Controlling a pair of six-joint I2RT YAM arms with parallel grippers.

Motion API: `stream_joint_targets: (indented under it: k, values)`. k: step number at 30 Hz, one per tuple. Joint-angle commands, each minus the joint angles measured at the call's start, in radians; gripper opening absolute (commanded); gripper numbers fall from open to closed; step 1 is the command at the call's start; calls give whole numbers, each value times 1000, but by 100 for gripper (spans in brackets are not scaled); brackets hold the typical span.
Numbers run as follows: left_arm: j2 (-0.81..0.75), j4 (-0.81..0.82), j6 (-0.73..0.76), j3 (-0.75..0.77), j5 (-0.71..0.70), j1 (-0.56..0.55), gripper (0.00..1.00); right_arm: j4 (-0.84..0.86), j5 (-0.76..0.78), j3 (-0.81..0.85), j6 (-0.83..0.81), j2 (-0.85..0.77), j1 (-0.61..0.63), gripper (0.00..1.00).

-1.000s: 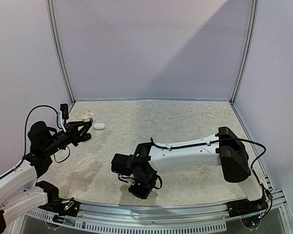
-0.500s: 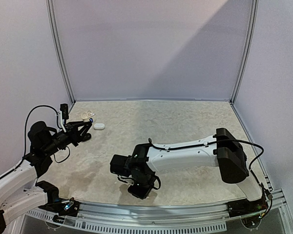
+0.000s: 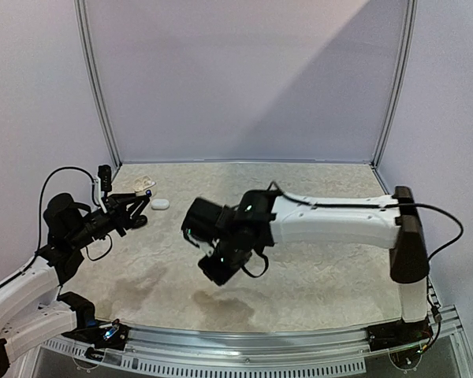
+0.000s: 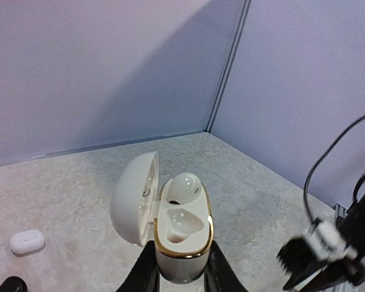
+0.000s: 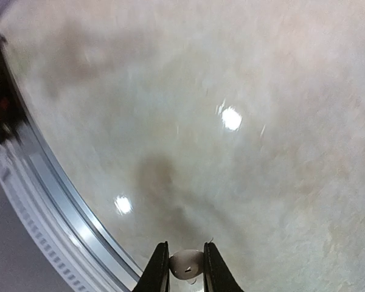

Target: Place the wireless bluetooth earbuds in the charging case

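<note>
My left gripper (image 4: 181, 263) is shut on the base of the open charging case (image 4: 181, 234), white with a gold rim, its lid (image 4: 134, 198) hinged to the left. One white earbud (image 4: 184, 186) sits in the far slot; the near slot (image 4: 181, 222) is empty. In the top view the case (image 3: 144, 187) is held at the far left. My right gripper (image 5: 187, 267) is shut on a small white earbud (image 5: 187, 263), raised above the table. From above, the right gripper (image 3: 214, 269) hangs mid-table, right of the case.
A small closed white case (image 3: 160, 204) lies on the table (image 3: 315, 276) just right of the left gripper, also seen as the white case (image 4: 27, 241) in the left wrist view. A black object (image 4: 11, 283) shows at that view's lower left corner. The table's metal front rail (image 5: 55, 201) passes below the right gripper.
The right arm rose from the table near the front and swung up and toward the left, its jaws closed on the earbud. The left arm and case stayed still.
</note>
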Motion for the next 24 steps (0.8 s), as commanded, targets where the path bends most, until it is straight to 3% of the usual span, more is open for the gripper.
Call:
stream_joint_targets:
  k: [1, 10, 16, 24]
  values:
    - [8, 44, 143, 70, 67, -15, 0, 280, 179, 75, 26, -206, -14, 0]
    - [25, 138, 322, 96, 131, -42, 0, 905, 229, 82, -168, -242, -13, 0]
    - [28, 134, 315, 135, 101, -59, 0, 1059, 119, 188, -286, -116, -2, 0]
    - [20, 146, 288, 145, 84, -64, 0, 1178, 86, 198, -395, -40, 12, 0]
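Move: The open charging case in the left gripper lies about 14 cm ahead of the right hand, 19 cm to its left and 16 cm above. From the right hand, the closed white case is some 34 cm ahead, 23 cm left and 9 cm down; the black case is 27 cm ahead, 27 cm left, equally low. From the left hand, the earbud in the right fingers is roughly 11 cm back, 20 cm right and 14 cm below. Keep the earbud pinched and sweep the right gripper steeply up, about 35 cm, drifting forward; then carry it left and sink a little towards the open case, while swinging the fingers some 75 degrees from pointing down to pointing left. Meanwhile raise the left gripper about 8 cm, tipping its fingers up some 25 degrees, and keep hold of the case. ##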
